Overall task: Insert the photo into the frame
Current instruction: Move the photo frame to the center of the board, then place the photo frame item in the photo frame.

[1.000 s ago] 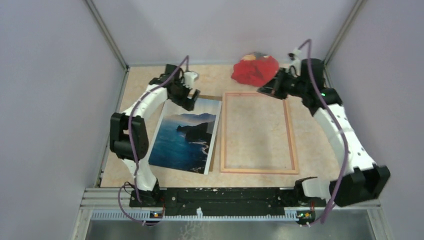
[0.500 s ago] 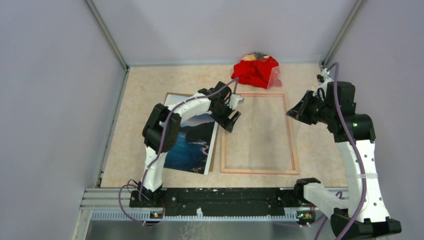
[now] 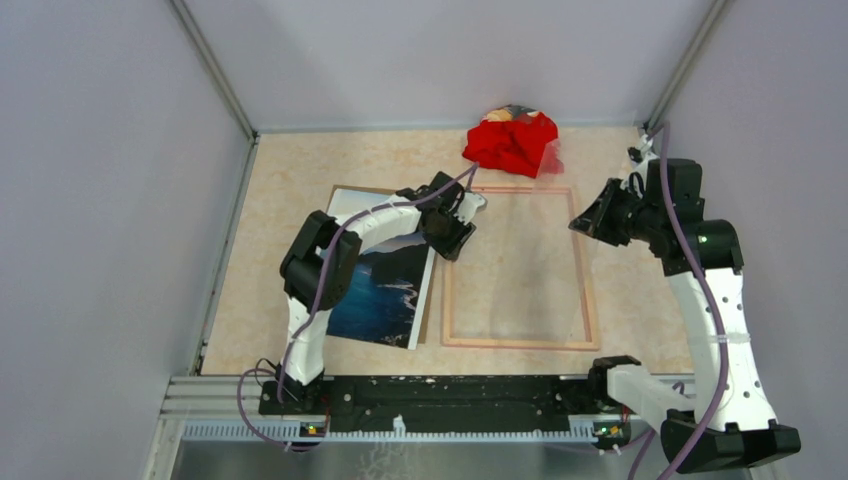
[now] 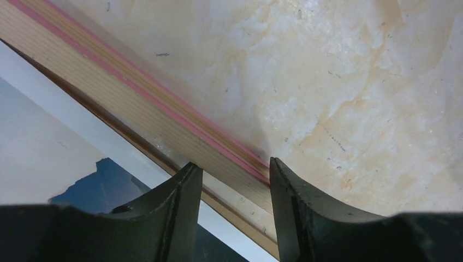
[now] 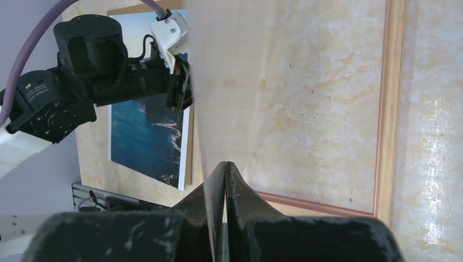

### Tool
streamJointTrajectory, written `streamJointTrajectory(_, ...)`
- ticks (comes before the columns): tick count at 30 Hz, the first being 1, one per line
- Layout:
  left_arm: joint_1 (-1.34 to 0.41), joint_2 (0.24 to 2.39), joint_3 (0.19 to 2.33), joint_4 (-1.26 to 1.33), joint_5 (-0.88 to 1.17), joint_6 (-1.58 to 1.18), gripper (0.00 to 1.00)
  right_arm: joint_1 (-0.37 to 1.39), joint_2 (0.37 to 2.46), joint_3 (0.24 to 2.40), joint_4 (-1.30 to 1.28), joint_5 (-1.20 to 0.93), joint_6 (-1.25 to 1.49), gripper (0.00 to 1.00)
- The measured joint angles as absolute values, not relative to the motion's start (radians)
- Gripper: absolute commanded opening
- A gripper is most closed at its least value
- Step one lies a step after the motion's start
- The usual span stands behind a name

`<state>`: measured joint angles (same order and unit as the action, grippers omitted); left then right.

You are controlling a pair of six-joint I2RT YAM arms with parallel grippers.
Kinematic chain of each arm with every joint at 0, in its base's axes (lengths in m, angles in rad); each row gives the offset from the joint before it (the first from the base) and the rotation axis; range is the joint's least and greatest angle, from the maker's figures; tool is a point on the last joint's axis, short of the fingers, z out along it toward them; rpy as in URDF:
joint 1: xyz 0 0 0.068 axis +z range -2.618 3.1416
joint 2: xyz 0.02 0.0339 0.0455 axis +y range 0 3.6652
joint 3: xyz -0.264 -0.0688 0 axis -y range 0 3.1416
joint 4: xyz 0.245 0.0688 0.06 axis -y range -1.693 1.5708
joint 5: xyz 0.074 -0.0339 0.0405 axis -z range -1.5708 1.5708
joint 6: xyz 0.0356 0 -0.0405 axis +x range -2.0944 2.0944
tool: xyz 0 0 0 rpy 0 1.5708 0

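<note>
The frame (image 3: 515, 342) lies flat on the table with its tan back up and a pink strip along its inner edge (image 4: 136, 103). Left of it lies the photo (image 3: 385, 290) of sea and cliffs. My left gripper (image 3: 452, 232) is low over the frame's left rail, near the middle. Its jaws are open and stand astride that rail (image 4: 232, 169); I cannot tell whether they touch it. My right gripper (image 3: 580, 220) hangs above the frame's far right corner. It is shut (image 5: 225, 166) on the edge of a thin clear sheet (image 5: 218, 82) held over the frame.
A red cloth heap (image 3: 512, 142) sits at the back, just beyond the frame. A brown backing board (image 3: 430, 300) shows under the photo's right edge. Grey walls close in the table on three sides. The left arm (image 5: 98, 82) reaches across the photo.
The left gripper crossed from the photo's far end to the frame's left rail and its jaws narrowed. The right arm pulled back from the red cloth to the frame's right side.
</note>
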<state>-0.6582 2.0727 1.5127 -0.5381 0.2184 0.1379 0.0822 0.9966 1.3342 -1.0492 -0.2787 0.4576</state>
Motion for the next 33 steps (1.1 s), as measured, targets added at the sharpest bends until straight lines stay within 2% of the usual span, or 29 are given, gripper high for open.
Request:
streamJointTrajectory(14,-0.601,1.940,1.290,-0.395,0.095,0.240,0.57,0.082,0.997,1.261,-0.958,-0.368,0.484,0.00)
streamJointTrajectory(15,-0.586,1.935,1.285,-0.397,0.093,0.242,0.60,0.082,0.997,1.255,-0.951,-0.373,0.486,0.00)
streamJointTrajectory(18,-0.552,1.928,1.281,-0.411,0.085,0.243,0.78,0.082,0.998,1.229,-0.933,-0.393,0.494,0.00)
streamJointTrajectory(24,-0.525,1.925,1.320,-0.534,0.198,0.253,0.95,0.082,1.016,1.218,-0.915,-0.415,0.507,0.00)
streamJointTrajectory(29,-0.489,1.881,1.349,-0.665,0.382,0.271,0.94,0.082,1.045,1.220,-0.892,-0.447,0.529,0.00)
streamJointTrajectory(33,-0.419,1.849,1.443,-0.735,0.477,0.289,0.88,0.094,1.082,1.243,-0.866,-0.473,0.561,0.00)
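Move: Between the left hand's fingers is the left rail of the photo frame; the frame's middle lies about 14 cm to the right and 3 cm back, at nearly the same height. The photo's middle is some 14 cm left and 3 cm back, and the red cloth about 27 cm ahead and 13 cm right. From the right hand, the frame's middle is roughly 8 cm ahead, 9 cm left and 27 cm below. Dragging the frame by its left rail, the left hand slides about 8 cm left at table height towards the photo, then opens wide, lets go and rises some 7 cm clear of the rail. Up in the air the right hand keeps its shut-fingered hold on the clear sheet, easing about 4 cm left with a little forward and down, rolling some 10 degrees. ##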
